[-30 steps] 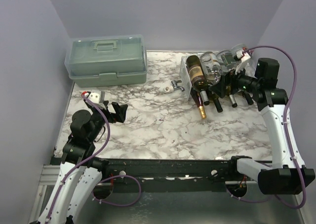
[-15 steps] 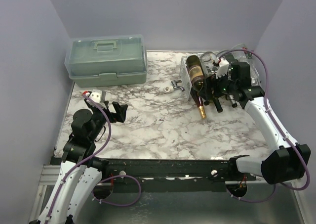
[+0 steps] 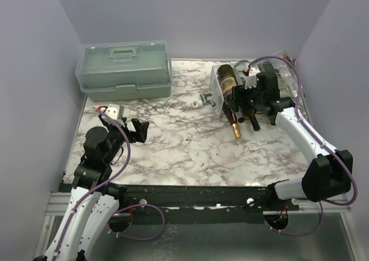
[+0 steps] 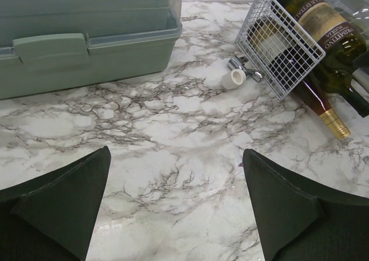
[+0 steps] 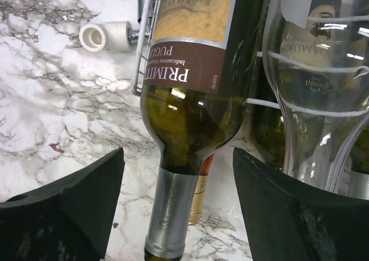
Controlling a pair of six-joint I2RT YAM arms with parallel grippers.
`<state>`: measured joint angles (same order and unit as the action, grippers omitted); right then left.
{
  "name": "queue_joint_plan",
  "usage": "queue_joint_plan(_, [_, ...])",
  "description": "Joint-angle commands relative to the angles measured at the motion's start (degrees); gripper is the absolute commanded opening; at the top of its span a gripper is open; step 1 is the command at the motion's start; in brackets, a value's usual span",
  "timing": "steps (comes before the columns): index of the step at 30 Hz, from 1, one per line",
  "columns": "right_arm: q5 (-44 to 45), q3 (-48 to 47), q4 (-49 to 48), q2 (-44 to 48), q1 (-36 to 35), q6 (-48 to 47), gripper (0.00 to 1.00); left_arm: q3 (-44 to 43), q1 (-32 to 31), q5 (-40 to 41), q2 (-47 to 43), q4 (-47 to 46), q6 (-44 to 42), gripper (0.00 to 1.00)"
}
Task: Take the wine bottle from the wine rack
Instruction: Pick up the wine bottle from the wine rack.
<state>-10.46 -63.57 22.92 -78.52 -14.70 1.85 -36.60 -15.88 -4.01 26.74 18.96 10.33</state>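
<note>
The wine rack (image 3: 214,76) is a white wire basket at the back right, holding several bottles that lie with their necks pointing toward me. The wine bottle (image 5: 193,108) is dark green with a tan and brown label and a grey foil neck, and it lies on the rack's left side (image 3: 227,83). My right gripper (image 5: 177,157) is open, with one finger on each side of that neck and a gap on both sides. My left gripper (image 4: 176,152) hangs open above bare marble at the near left (image 3: 137,131), far from the rack (image 4: 277,50).
A pale green toolbox (image 3: 124,70) stands at the back left. A small white cap with a chrome piece (image 3: 202,101) lies just left of the rack. A clear bottle (image 5: 317,71) lies right of the green one. A gold-capped red bottle (image 4: 330,116) pokes out underneath.
My right arm swung left from the rack's right end to the green bottle's neck, and its jaws have narrowed somewhat. The left arm has not moved.
</note>
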Motion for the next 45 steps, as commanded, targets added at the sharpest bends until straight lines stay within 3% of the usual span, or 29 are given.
queue_joint_plan(1, [2.99,1.03,-2.56,-1.41,-0.75,1.24,0.77,0.43,-0.12,1.02,0.12,-0.58,-0.74,0.99])
queue_joint_plan(7, [4.42,3.76,-4.49,-2.05,-1.29,1.86,0.68,0.46,-0.12,0.85,0.24,-0.57,-0.75,0.99])
queue_joint_plan(22, [6.06,5.14,-7.01,-3.7,-2.44,3.12,0.57,0.52,-0.12,1.17,-0.2,-0.52,-0.92,0.99])
queue_joint_plan(45, [7.02,5.73,-7.03,-5.63,-3.04,4.11,0.57,0.55,-0.12,1.2,-0.6,-0.55,-1.01,0.99])
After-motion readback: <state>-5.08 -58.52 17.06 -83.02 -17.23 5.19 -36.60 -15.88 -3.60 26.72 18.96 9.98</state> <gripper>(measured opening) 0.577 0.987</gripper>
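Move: The Primitivo wine bottle lies on the rack with its neck towards the robot; its middle is about 8 cm ahead of the right hand, 2 cm left and 4 cm below. The clear bottle's middle is roughly 9 cm ahead of that hand and 6 cm right, at about the same height; the white pipe fitting is some 9 cm ahead, 14 cm left and 13 cm below. From the left hand, the wine bottle is around 22 cm ahead, 34 cm right and 11 cm below. The Primitivo bottle's neck, just where it widens into the shoulder, is what the right hand comes down around: it sinks about 5 cm, nearly straight down with a pause midway, barely turning. The fingers narrow from wide to a bit over half open, one on each side of the neck, then stop; their tips end close against the glass, though firm contact can't be seen. ##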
